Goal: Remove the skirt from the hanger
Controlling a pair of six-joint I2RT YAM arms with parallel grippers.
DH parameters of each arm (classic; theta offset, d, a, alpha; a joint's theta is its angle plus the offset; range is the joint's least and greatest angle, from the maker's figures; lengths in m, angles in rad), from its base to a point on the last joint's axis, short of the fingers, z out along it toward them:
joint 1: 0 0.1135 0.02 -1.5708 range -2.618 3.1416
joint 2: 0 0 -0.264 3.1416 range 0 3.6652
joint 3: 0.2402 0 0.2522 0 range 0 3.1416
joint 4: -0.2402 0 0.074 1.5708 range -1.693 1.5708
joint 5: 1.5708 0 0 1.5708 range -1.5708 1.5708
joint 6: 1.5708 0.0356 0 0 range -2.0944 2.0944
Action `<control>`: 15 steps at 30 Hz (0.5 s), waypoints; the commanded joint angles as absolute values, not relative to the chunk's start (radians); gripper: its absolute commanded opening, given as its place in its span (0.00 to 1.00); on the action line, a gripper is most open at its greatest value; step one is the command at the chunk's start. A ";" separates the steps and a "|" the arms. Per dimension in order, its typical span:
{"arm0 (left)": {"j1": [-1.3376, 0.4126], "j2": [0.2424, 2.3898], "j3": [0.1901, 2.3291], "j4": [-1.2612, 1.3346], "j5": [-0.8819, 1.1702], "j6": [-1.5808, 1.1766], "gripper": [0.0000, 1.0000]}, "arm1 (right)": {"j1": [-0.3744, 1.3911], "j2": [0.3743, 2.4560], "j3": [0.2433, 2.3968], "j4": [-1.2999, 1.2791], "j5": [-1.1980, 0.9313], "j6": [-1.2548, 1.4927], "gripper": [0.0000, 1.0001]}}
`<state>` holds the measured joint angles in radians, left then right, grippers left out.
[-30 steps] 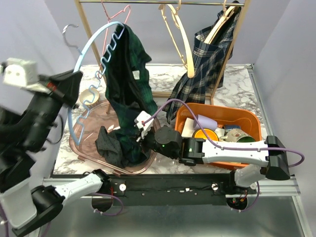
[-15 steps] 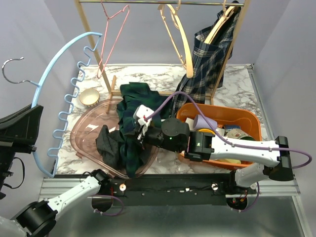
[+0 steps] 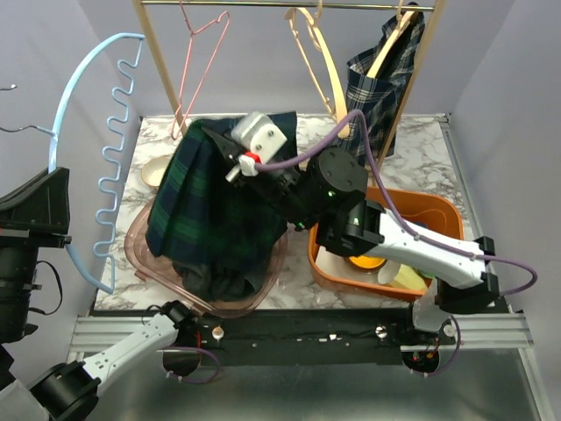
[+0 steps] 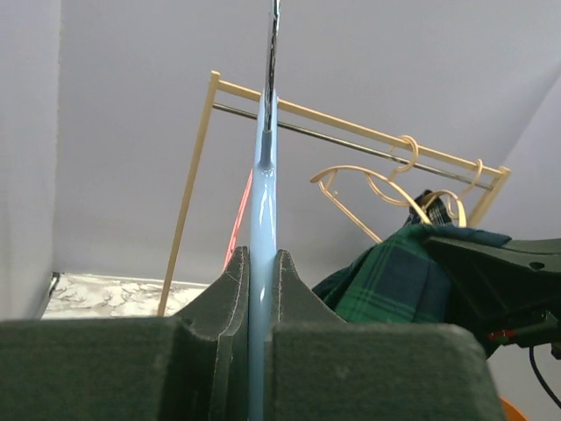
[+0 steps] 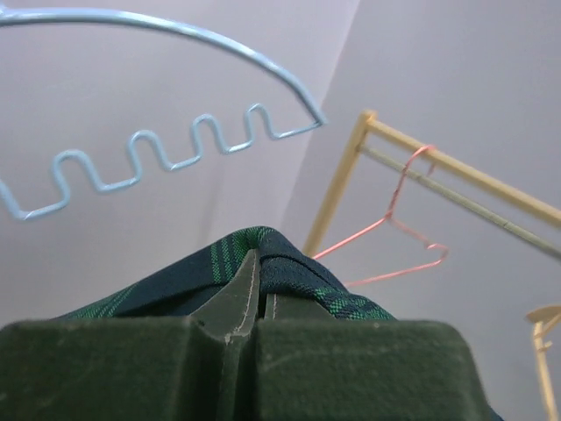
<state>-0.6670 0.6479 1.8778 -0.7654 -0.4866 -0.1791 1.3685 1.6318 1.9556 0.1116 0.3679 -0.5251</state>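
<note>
The skirt, dark green and navy plaid, hangs spread from my right gripper, which is raised over the pink tub and shut on its top edge. In the right wrist view the cloth folds over my closed right gripper. The light blue wire hanger stands bare at the far left, apart from the skirt. My left gripper is shut on it just below its metal hook. In the left wrist view the blue hanger runs straight up out of the left gripper, with the skirt to the right.
A wooden rack at the back carries a pink wire hanger, a wooden hanger and a blue plaid garment. A pink tub holds dark clothing. An orange bin of items sits at the right, a small bowl behind the tub.
The skirt has come off the blue hanger. My right gripper then lifted it up and back from the tub. The left arm swung the bare hanger out to the far left.
</note>
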 commanded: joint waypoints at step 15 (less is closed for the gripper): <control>-0.664 0.594 1.861 -0.592 -0.563 -0.129 0.00 | 1.350 1.758 2.365 0.327 0.061 -0.646 0.01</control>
<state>-0.6670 0.6338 1.8694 -0.6762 -0.5419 -0.1497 1.3476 1.8061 2.3604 0.1883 0.2054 -0.6949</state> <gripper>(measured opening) 0.109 0.022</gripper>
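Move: The right hand already holds the green plaid skirt clear of the blue hanger, high over the near, right part of the pink tray, whose middle lies about 11 cm ahead, 12 cm left and 57 cm below. In the tray the grey cloth is some 7 cm ahead, 9 cm left and 55 cm down. The blue hanger's middle stands roughly 18 cm left, 3 cm back and 8 cm higher. From the left hand the tray is about 19 cm ahead, 9 cm right and 58 cm down. Upwards by about 11 cm, slowing, goes the right hand, hoisting the skirt farther above the pink tray and the grey cloth; it first eases slightly forward, then back a few centimetres. Its wrist tips the fingers up some 15 degrees and rolls a little while they stay shut on the skirt. The left hand keeps its pinch on the blue hanger and drifts left and up by about 2 cm. ##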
